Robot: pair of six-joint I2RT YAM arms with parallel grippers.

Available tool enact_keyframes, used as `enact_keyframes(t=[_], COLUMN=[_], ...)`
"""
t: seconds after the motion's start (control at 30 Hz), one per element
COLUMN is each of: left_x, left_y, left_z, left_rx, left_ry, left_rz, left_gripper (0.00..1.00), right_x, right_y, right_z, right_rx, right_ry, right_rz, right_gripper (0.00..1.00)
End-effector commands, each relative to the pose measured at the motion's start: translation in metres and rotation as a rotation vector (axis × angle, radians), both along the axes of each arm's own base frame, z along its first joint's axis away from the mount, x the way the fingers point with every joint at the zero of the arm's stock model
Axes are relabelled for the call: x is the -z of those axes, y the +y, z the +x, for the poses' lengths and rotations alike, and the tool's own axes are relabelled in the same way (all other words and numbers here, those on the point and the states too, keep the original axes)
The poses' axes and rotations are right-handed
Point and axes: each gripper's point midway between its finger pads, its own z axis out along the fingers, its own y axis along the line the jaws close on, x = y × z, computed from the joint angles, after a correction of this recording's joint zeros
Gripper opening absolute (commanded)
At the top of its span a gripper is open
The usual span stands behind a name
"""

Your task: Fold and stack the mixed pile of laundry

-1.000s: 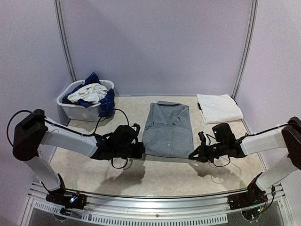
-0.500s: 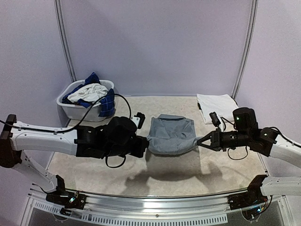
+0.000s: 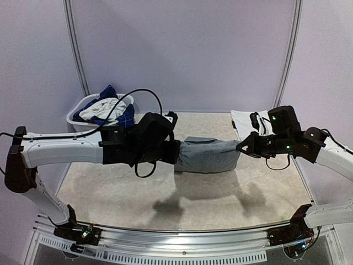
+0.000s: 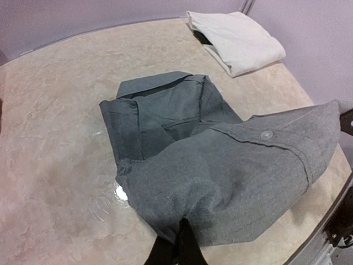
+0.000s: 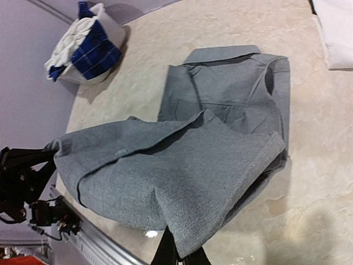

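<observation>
A grey collared shirt [image 3: 207, 156] lies mid-table, its lower half lifted and doubled over towards the collar. My left gripper [image 3: 177, 152] is shut on the hem's left corner, and the left wrist view shows the dark fingers [image 4: 179, 243] pinching the cloth [image 4: 220, 165]. Level with it, my right gripper [image 3: 241, 148] is shut on the right corner, where its fingers [image 5: 176, 251] clamp the grey fabric [image 5: 182, 171]. The hem hangs stretched between both grippers above the table. The rest of the mixed laundry pile [image 3: 105, 107], blue plaid and white pieces, sits in the basket.
The white oval basket [image 3: 74, 118] stands at the back left, a black cable arching over it. A folded white garment [image 3: 242, 117] lies at the back right, partly behind my right arm. Purple walls close the table's back and sides.
Both grippers have risen from the shirt's bottom corners near the front and carried the hem up and back over the shirt. The flat shirt is now doubled.
</observation>
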Motion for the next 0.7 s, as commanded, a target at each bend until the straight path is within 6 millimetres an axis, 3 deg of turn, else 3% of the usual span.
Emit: enact_keyframes(t=[0.0, 0.23, 0.4, 0.67], left_x=[0.002, 0.02, 0.026, 0.055], left_y=[0.011, 0.008, 0.005, -0.005], left_z=[0.035, 0.085, 0.127, 0.188], left_rx=[-0.039, -0.066, -0.087, -0.091], left_ry=[0.01, 0.065, 0.084, 0.136], left_rz=[0.037, 0.037, 0.021, -0.005], left_gripper=[0.0, 0.0, 0.0, 0.0], right_x=[0.003, 0.007, 0.022, 0.056], right_y=[-0.022, -0.019, -0.02, -0.023], right_z=[0.032, 0.079, 0.119, 0.186], right_rx=[0.108, 0.132, 0.155, 0.172], right_ry=[-0.027, -0.022, 0.009, 0.06], right_rz=[-0.113, -0.141, -0.153, -0.118], right_gripper=[0.01, 0.01, 0.01, 0.01])
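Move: Both hands already hold the grey shirt's hem corners, raised over the table. The shirt's collar lies about 25 cm ahead of the left hand, 11 cm to its right and 20 cm below; from the right hand, 26 cm ahead and 11 cm to its left. The white folded stack is some 33 cm ahead of the right hand and 17 cm to its right, the laundry basket roughly 30 cm ahead of the left hand and 37 cm to its left. Forward together, some 15 cm at a steady, brisk pace, both hands carry the pinched hem edge of the grey shirt over its lying part towards the collar, sinking 4 to 5 cm, mostly in the second half. The closed fingers keep their hold, while the right wrist turns about 10 degrees clockwise and the left slightly the other way. ##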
